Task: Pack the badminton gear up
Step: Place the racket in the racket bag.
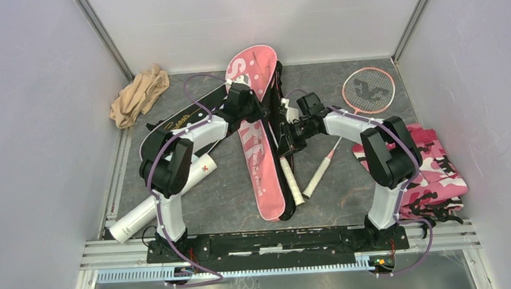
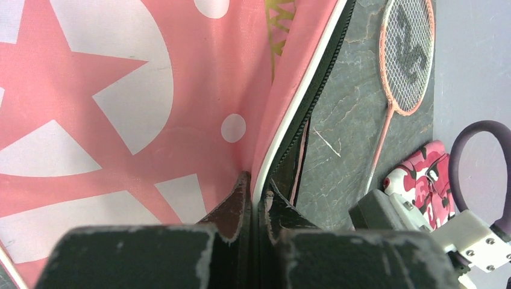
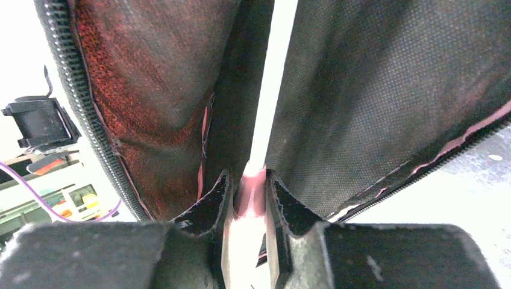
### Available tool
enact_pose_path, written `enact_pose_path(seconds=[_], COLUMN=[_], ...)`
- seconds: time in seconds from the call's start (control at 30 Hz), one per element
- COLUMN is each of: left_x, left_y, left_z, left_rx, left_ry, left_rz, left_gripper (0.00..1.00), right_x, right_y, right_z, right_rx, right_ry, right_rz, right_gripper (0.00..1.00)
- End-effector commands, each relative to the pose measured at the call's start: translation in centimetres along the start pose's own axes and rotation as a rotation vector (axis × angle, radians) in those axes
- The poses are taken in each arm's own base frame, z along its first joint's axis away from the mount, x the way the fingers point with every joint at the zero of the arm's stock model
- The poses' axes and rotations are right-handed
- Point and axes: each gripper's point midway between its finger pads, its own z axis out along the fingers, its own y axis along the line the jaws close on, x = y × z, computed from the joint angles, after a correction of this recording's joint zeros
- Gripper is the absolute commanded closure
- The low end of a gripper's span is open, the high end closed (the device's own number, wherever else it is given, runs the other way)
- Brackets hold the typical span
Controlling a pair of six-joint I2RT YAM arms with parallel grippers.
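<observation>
The pink bag (image 1: pixel 261 151) lies lengthwise mid-table with its top flap raised. My left gripper (image 1: pixel 246 99) is shut on the flap's white-piped edge (image 2: pixel 283 129), the fingertips (image 2: pixel 241 195) pinching it. My right gripper (image 1: pixel 290 137) is shut on a racket (image 3: pixel 250 195) at the pink collar above its white handle (image 1: pixel 292 180). The shaft (image 3: pixel 268 90) runs up into the bag's dark lining (image 3: pixel 373 90), and the head is hidden inside. A second pink racket (image 1: pixel 368 91) lies at the right. A black bag (image 1: pixel 171 126) and a white tube (image 1: pixel 159 204) lie left.
A beige cloth (image 1: pixel 139 94) is bunched in the far left corner. A pink camouflage cloth (image 1: pixel 435 167) lies by the right wall, under the right arm's elbow. Walls close off the left, far and right sides.
</observation>
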Motion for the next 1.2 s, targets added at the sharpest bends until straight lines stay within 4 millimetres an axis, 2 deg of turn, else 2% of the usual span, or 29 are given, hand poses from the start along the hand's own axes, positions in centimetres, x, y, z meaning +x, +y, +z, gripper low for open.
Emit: enact_pose_path(seconds=[0.0, 0.13, 0.23, 0.5, 0.7, 0.97, 1.17], left_x=[3.0, 2.6, 2.3, 2.3, 1.4, -0.5, -0.9], left_y=[-2.8, -2.7, -2.5, -2.7, -2.4, -2.1, -2.5], left_z=[-1.1, -1.0, -1.0, -0.9, -1.3, -1.6, -2.1], left_rx=[0.077, 0.076, 0.076, 0.094, 0.097, 0.111, 0.134], left_ry=[0.13, 0.126, 0.12, 0.123, 0.104, 0.077, 0.071], left_rz=[-0.064, -0.064, -0.06, -0.062, -0.067, -0.083, -0.092], left_gripper=[0.98, 0.98, 0.98, 0.98, 0.98, 0.98, 0.98], right_x=[-5.8, -4.8, -4.0, -3.2, -1.5, 0.9, 2.0], right_y=[3.4, 3.0, 3.0, 4.8, 3.6, 3.2, 2.2], right_z=[-1.3, -1.1, -0.8, 0.5, 0.1, -0.5, -0.2], right_rx=[-0.038, -0.03, -0.049, -0.134, -0.085, -0.099, -0.087], right_ry=[-0.214, -0.176, -0.153, -0.109, -0.063, -0.018, 0.018], right_rz=[-0.207, -0.233, -0.242, -0.302, -0.349, -0.412, -0.425], right_gripper=[0.8, 0.73, 0.71, 0.56, 0.51, 0.34, 0.32])
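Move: The right hand already grips the racket at its pink cone, with the grip's middle about 10 cm back and 2 cm to its right. The middle of the open racket bag is some 9 cm ahead and 6 cm left of this hand, a few centimetres lower; the other racket's grip lies about 11 cm right and 7 cm back. The left hand pinches the bag's rim, with the bag's middle about 8 cm behind it, level sideways and some 6 cm below. The right hand carries the racket about 2.5 cm left, farther in over the open bag, opening its fingers wide off the cone as it goes, then backs off some 2 cm towards the base and rises slightly, the wrist rolling and turning counter-clockwise by about 15 degrees each. Meanwhile the left hand keeps its pinch on the bag's rim and draws it about 2 cm back and 1 cm right, then eases left again while still holding the mouth open. ##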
